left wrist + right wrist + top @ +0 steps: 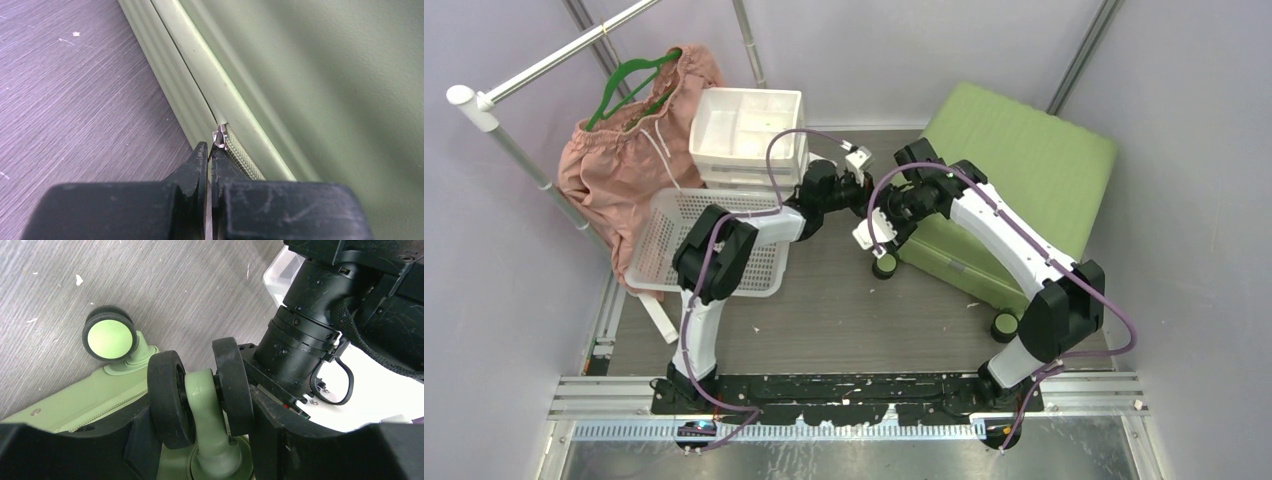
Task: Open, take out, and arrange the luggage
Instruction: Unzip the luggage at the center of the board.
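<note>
The light-green luggage (1014, 165) lies shut at the back right, and its side fills the left wrist view (325, 75). My left gripper (209, 147) is shut on the small metal zipper pull (220, 136) at the seam, with green zipper tape (245, 160) behind it. From above, the left gripper (866, 188) sits at the luggage's near-left corner. My right gripper (200, 412) is shut on a twin black caster wheel (167, 395) with a green stem. A second wheel (110, 337) stands free to its left; from above, that free wheel (886, 265) shows below the right gripper (902, 212).
A white perforated basket (689, 240) lies beneath the left arm, with a white drawer unit (746, 125) behind it. Pink clothing on a green hanger (624, 150) hangs from a white rail (524, 75) at the far left. Another luggage wheel (1005, 325) rests near the right arm.
</note>
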### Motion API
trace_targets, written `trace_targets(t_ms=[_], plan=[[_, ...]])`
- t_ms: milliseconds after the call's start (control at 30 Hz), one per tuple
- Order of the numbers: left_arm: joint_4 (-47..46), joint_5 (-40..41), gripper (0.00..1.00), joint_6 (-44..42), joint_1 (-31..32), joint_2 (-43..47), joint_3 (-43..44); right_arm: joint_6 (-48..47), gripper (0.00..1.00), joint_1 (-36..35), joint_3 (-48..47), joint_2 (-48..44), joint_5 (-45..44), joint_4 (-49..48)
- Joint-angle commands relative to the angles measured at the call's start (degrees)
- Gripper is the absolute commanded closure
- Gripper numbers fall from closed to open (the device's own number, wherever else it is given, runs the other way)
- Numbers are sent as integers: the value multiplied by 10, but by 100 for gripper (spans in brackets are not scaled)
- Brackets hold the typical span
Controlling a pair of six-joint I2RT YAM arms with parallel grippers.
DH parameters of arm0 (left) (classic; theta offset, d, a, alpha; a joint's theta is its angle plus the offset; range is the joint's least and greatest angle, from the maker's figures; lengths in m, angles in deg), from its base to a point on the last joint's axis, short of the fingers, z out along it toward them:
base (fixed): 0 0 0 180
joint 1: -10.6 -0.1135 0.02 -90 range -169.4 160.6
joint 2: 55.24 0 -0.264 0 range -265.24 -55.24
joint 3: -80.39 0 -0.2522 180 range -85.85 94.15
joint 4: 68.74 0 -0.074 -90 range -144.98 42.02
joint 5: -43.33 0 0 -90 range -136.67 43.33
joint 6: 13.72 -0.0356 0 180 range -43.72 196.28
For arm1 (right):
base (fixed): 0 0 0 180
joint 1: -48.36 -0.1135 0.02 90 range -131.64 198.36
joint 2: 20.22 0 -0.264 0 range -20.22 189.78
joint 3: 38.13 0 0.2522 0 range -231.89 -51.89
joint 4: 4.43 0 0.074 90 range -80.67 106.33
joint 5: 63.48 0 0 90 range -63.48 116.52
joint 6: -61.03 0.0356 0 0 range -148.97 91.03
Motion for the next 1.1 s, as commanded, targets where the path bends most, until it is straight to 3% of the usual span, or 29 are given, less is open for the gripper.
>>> trace_targets(t_ms=[0, 167, 233, 300, 400, 500, 633, 733, 933, 1067], plan=[[-17, 72, 100, 11, -28, -25, 79, 61, 79, 0, 2, -61, 56, 111], [-6, 72, 100, 30, -29, -45, 117, 61, 77, 0, 5, -60, 54, 110], [-5, 77, 95, 38, -29, -40, 115, 68, 64, -1, 5, -60, 50, 102], [-5, 96, 82, 52, -32, -22, 101, 89, 45, -1, 2, -62, 46, 90], [0, 126, 63, 59, -36, 22, 68, 136, 26, -1, -19, -62, 47, 79], [21, 147, 52, 67, -43, 74, 39, 191, 17, -1, -50, -63, 57, 86], [92, 145, 46, 69, -54, 150, 15, 249, 4, -1, -96, -72, 82, 119], [133, 126, 43, 83, -66, 211, -10, 301, 0, -1, -133, -81, 91, 148], [215, 38, 28, 145, -75, 326, -43, 492, 0, 17, -177, -113, 81, 148], [278, -6, 23, 221, -69, 381, -47, 585, 0, 129, -169, -148, 131, 118]])
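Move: The left hand already pinches the zipper pull, which sits right at its fingertips; the right hand already holds the luggage's upper wheel pair, right between its fingers. From the left hand, those wheels lie about 8 cm back, 4 cm right and 7 cm higher, and the white drawers some 24 cm left and 8 cm farther out, roughly 3 cm lower. The lower wheel lies about 8 cm back, 2 cm left and 15 cm below the right hand. The left hand draws the zipper pull a last 1.5 cm or so along the seam, forward and right, while the right hand keeps its hold on the wheel pair; then the left fingers open, slide about 4 cm farther forward and swing up some 20 cm and away left and back towards the drawers. The right fingers spread fully and let go of the wheels at nearly the same time, and that hand backs off about 7 cm towards its base and rises some 12 cm, the wrist turning clockwise and tipping. ##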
